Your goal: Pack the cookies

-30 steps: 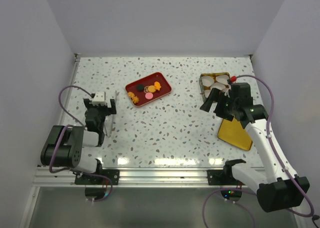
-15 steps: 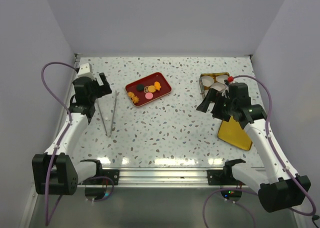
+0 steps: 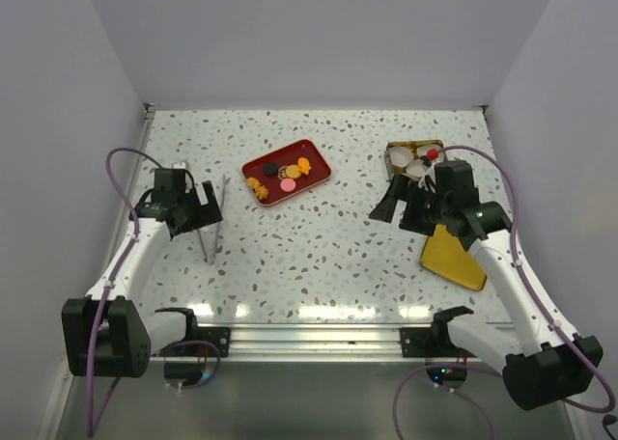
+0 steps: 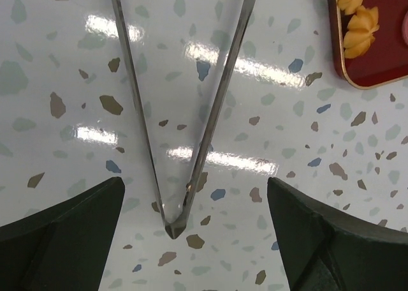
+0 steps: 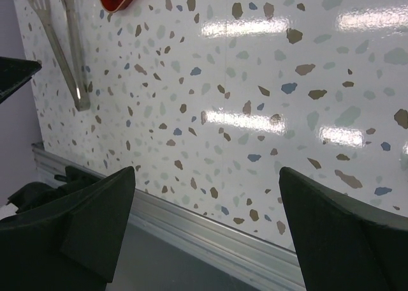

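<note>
The cookies (image 3: 286, 176), orange, dark and one pink, lie on a red tray (image 3: 319, 175) at mid-table. In the left wrist view, two orange cookies (image 4: 357, 32) show on the tray's corner (image 4: 370, 80). My left gripper (image 3: 198, 211) hovers open over metal tongs (image 3: 212, 235) to the left of the tray. The tongs' hinge (image 4: 172, 230) lies between its spread fingers (image 4: 64, 224). My right gripper (image 3: 394, 211) hangs open above bare table, between the tray and a metal tin (image 3: 390, 162). It holds nothing.
The tin at back right holds white paper cups (image 3: 421, 156). A yellow lid (image 3: 454, 257) lies near the right arm. The right wrist view shows the tongs (image 5: 64, 48) and the table's aluminium front rail (image 5: 191, 230).
The left arm unfolded from beside its base, swung up to the back left, then came down over the tongs. The right gripper drifted left, away from the tin.
</note>
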Motion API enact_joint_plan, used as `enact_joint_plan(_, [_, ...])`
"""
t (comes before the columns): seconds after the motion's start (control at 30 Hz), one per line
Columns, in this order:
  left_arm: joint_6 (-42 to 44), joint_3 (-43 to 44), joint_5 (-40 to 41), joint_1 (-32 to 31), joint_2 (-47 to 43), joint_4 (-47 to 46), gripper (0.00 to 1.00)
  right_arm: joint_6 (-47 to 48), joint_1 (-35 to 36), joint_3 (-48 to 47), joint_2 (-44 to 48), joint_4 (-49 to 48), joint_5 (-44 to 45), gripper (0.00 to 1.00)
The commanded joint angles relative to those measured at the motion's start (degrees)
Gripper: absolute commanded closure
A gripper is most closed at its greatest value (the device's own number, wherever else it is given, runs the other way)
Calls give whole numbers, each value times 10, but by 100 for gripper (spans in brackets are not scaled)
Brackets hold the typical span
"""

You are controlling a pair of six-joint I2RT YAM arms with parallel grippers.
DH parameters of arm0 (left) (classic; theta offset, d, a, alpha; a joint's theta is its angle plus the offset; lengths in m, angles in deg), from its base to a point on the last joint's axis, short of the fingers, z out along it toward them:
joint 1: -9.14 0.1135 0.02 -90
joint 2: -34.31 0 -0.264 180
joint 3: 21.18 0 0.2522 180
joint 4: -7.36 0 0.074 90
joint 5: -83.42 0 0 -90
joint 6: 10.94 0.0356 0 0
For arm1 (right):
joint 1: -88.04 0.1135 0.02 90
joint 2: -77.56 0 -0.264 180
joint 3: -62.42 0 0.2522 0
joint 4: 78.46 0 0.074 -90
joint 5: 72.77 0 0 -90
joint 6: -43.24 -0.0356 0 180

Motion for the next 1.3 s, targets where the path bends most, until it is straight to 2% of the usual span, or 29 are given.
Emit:
enact_joint_plan(0.0, [-9,10,-18,3,40,44,0,7,5,-10,13,-13,-23,1])
enact_joint_plan(0.13, [-8,14,-14,3,100,51,0,9,6,-11,23,-11,-19,1])
enact_joint_plan(0.5, [0,5,-9,3,171,10,0,24,8,-10,52,12,-4,1])
enact_joint_plan(0.83, [27,16,47,0,244,-10,0,32,17,-10,50,12,6,1])
enact_joint_plan(0.93, [29,16,69,-15,255,-12,5,34,19,-10,47,7,9,1])
enact_joint_plan(1.03, [28,21,84,-27,277,-14,17,35,23,-11,43,4,11,1])
enact_joint_plan(1.17, [33,27,83,-30,304,-19,44,40,27,-15,42,4,16,1])
enact_joint_plan(1.27, [34,31,88,-30,303,-18,55,44,29,-18,40,5,22,1])
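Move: The tongs lie below the open left gripper, their middle about 5 cm ahead and 10 cm down, roughly in line sideways, with the hinge end nearest the base. The red cookie tray is some 18 cm ahead and 22 cm to the right of that gripper; its orange flower cookies are about 13 cm ahead and 15 cm right. From the right gripper the tongs are about 48 cm left, 8 cm ahead and 20 cm below. Lower the open left gripper about 9.5 cm onto the tongs, easing back some 2 cm on the way and tipping the fingers about 20 degrees steeper towards straight down. Once low, close to roughly half open while creeping forward about 2 cm, so the fingers come against the outer sides of the two arms, just ahead of the hinge. ##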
